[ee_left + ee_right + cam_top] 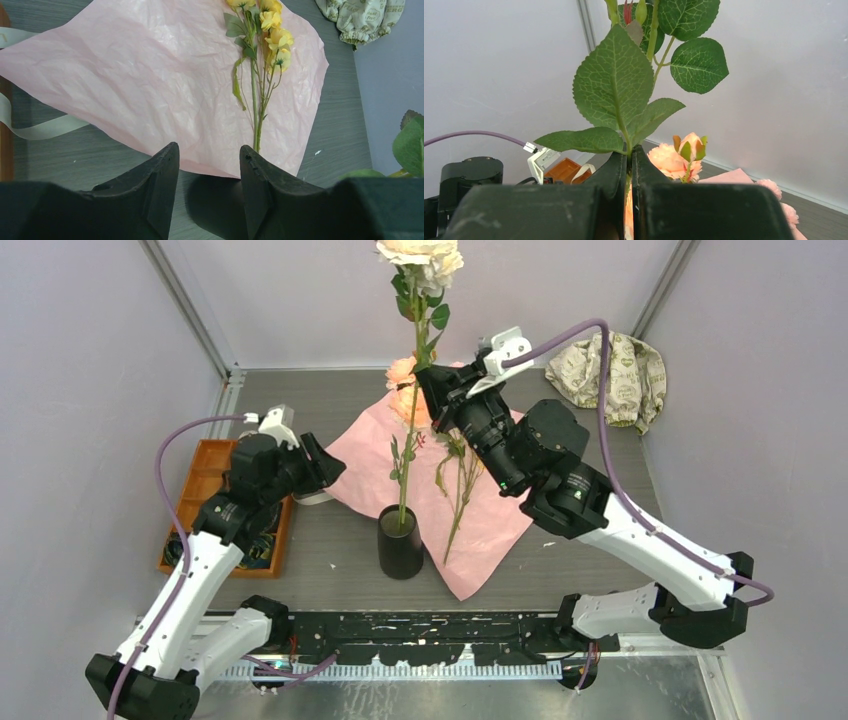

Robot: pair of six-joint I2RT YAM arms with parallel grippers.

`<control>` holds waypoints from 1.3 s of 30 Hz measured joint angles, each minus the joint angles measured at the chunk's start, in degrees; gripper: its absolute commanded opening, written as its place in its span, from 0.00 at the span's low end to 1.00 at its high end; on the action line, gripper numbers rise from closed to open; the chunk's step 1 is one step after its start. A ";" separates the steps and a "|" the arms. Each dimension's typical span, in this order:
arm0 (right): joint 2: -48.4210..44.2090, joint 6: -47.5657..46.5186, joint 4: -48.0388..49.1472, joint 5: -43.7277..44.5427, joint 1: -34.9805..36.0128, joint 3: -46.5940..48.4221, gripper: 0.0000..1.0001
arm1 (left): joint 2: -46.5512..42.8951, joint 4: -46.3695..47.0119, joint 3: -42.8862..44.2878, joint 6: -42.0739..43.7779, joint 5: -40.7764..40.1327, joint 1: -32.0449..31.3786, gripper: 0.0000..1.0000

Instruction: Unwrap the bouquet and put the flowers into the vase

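The black vase (400, 542) stands upright at the near edge of the spread pink wrapping paper (490, 510). A cream rose (420, 254) on a long green stem (409, 440) rises from the vase mouth. My right gripper (424, 381) is shut on that stem high up, just under its leaves (614, 90). Yellow flowers (459, 478) lie on the paper (150, 75), and pink roses (404, 373) rest behind the stem. My left gripper (209, 160) hangs open and empty above the paper's left edge, its fingers (167, 167) apart.
An orange tray (205, 490) sits at the left under my left arm. A beige ribbon (45, 130) trails off the paper's left side. A patterned beige cloth (612, 375) is bunched in the back right corner. Walls close in the table on three sides.
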 measured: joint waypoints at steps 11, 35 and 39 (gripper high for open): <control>1.60 -0.26 4.39 -2.47 0.28 -6.27 0.01 | -0.52 -0.70 -0.37 0.04 -0.66 0.00 0.49; -0.17 8.68 2.51 -3.30 7.39 -23.02 0.47 | -0.46 -0.70 -1.33 -0.04 -0.70 0.00 0.49; -1.38 10.38 1.31 -2.49 8.22 -24.79 0.54 | -0.46 -0.61 -1.68 -0.22 -0.68 0.00 0.49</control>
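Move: The vase that the right hand's white flowers go into has its middle some 44 cm below that hand, about 7 cm back and 6 cm to its left. The peach flowers already standing in the vase have their heads roughly 7 cm ahead, 3 cm left and 17 cm below the right hand. The yellow flowers lie about 9 cm ahead, 7 cm right and 52 cm below. From the idle left hand the vase is roughly 10 cm back, 10 cm right and 15 cm below. The white flowers, still pinched by the stem, are lowered towards the vase by the right hand, which sinks nearly 20 cm while drifting about 7 cm left and, later on, some 4 cm back. The wrist tips down about 15 degrees and swings a little counter-clockwise; on the last few centimetres of the descent the fingers open to about half and let go of the stem above the vase's mouth. ##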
